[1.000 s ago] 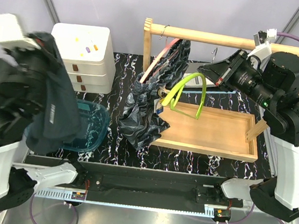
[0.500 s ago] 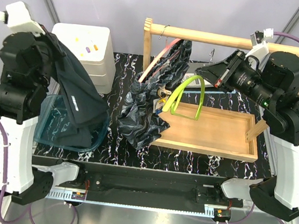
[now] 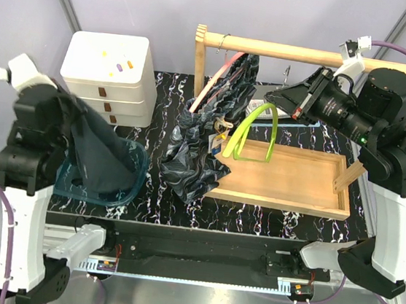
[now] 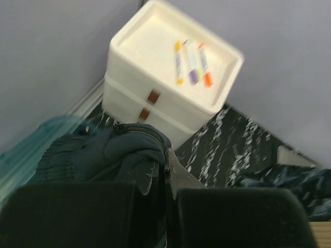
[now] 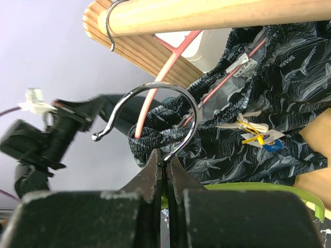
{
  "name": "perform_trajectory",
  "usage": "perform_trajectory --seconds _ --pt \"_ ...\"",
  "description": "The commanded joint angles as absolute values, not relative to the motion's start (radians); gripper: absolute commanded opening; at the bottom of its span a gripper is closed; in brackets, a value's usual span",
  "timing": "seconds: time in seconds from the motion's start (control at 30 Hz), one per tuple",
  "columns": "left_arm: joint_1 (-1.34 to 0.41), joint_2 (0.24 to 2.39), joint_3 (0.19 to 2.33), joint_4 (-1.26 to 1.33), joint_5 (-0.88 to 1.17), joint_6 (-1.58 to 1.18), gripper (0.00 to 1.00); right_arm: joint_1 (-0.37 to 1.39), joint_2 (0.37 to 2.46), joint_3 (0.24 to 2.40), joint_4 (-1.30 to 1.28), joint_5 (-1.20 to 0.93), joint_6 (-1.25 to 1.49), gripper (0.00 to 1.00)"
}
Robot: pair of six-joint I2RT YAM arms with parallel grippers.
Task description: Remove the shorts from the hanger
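Plain navy shorts [image 3: 96,158] hang from my left gripper [image 3: 66,116] and drape down into a teal bin [image 3: 129,188]; the fingers are mostly covered by cloth. In the left wrist view the left gripper [image 4: 168,157] is shut on the navy shorts [image 4: 103,155]. Marbled dark shorts [image 3: 204,141] hang on a pink hanger [image 3: 219,77] from the wooden rail [image 3: 288,52]. My right gripper [image 3: 274,95] is shut on the metal hook [image 5: 178,98] of a bare lime-green hanger [image 3: 253,132], held above the tray. The right wrist view shows the right gripper [image 5: 165,155] pinching that hook, with the marbled shorts [image 5: 258,139] behind.
A wooden tray [image 3: 294,184] lies at the right under the rail. A white drawer unit [image 3: 109,75] with markers on top stands at the back left. The rack's upright post [image 3: 198,56] stands beside the hanging shorts.
My left arm has swung down and back toward the near side, lowering the navy shorts into the teal bin. The right gripper keeps hold of the green hanger, which has swung slightly.
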State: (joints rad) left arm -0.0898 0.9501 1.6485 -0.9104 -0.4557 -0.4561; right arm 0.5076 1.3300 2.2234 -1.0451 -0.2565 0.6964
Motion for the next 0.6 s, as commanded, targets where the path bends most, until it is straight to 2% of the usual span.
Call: perform_trajectory --seconds 0.0,0.13,0.37,0.57 --pt "-0.081 0.868 1.491 -0.989 -0.569 -0.597 0.0 0.503 1.325 2.229 -1.017 -0.296 0.686 0.0" --pt "-0.054 0.896 1.387 -0.966 -0.534 -0.606 0.0 0.505 1.298 2.188 -1.017 -0.307 0.695 0.0" --pt "0.167 1.109 1.376 -0.965 -0.175 -0.689 0.0 0.503 1.249 2.148 -1.016 -0.265 0.698 0.0" --pt "0.206 1.106 1.194 -0.931 -0.166 -0.869 0.0 0.505 1.183 2.053 -1.015 -0.282 0.739 0.0"
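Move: The left gripper holds the dark shorts; the teal basin they are going to is about 41 cm below it, some 6 cm to its left and about 2 cm ahead. The white drawer box stands about 25 cm ahead and 5 cm left, its middle roughly 33 cm lower. The patterned shorts still on the rack hang some 27 cm to the right and 12 cm ahead. From the right hand, the basin is about 46 cm left, 4 cm ahead and 50 cm down. Bring the left gripper down fast, about 20 cm, to lower the held shorts into the teal basin, easing back slightly at first, then swinging forward and a little left. Keep the fingers shut on the cloth while tipping them some 30 degrees downward, rolling the hand's left side down and turning slightly counter-clockwise. With the right hand keep hold of the green hanger, drawing it slightly back and down. ##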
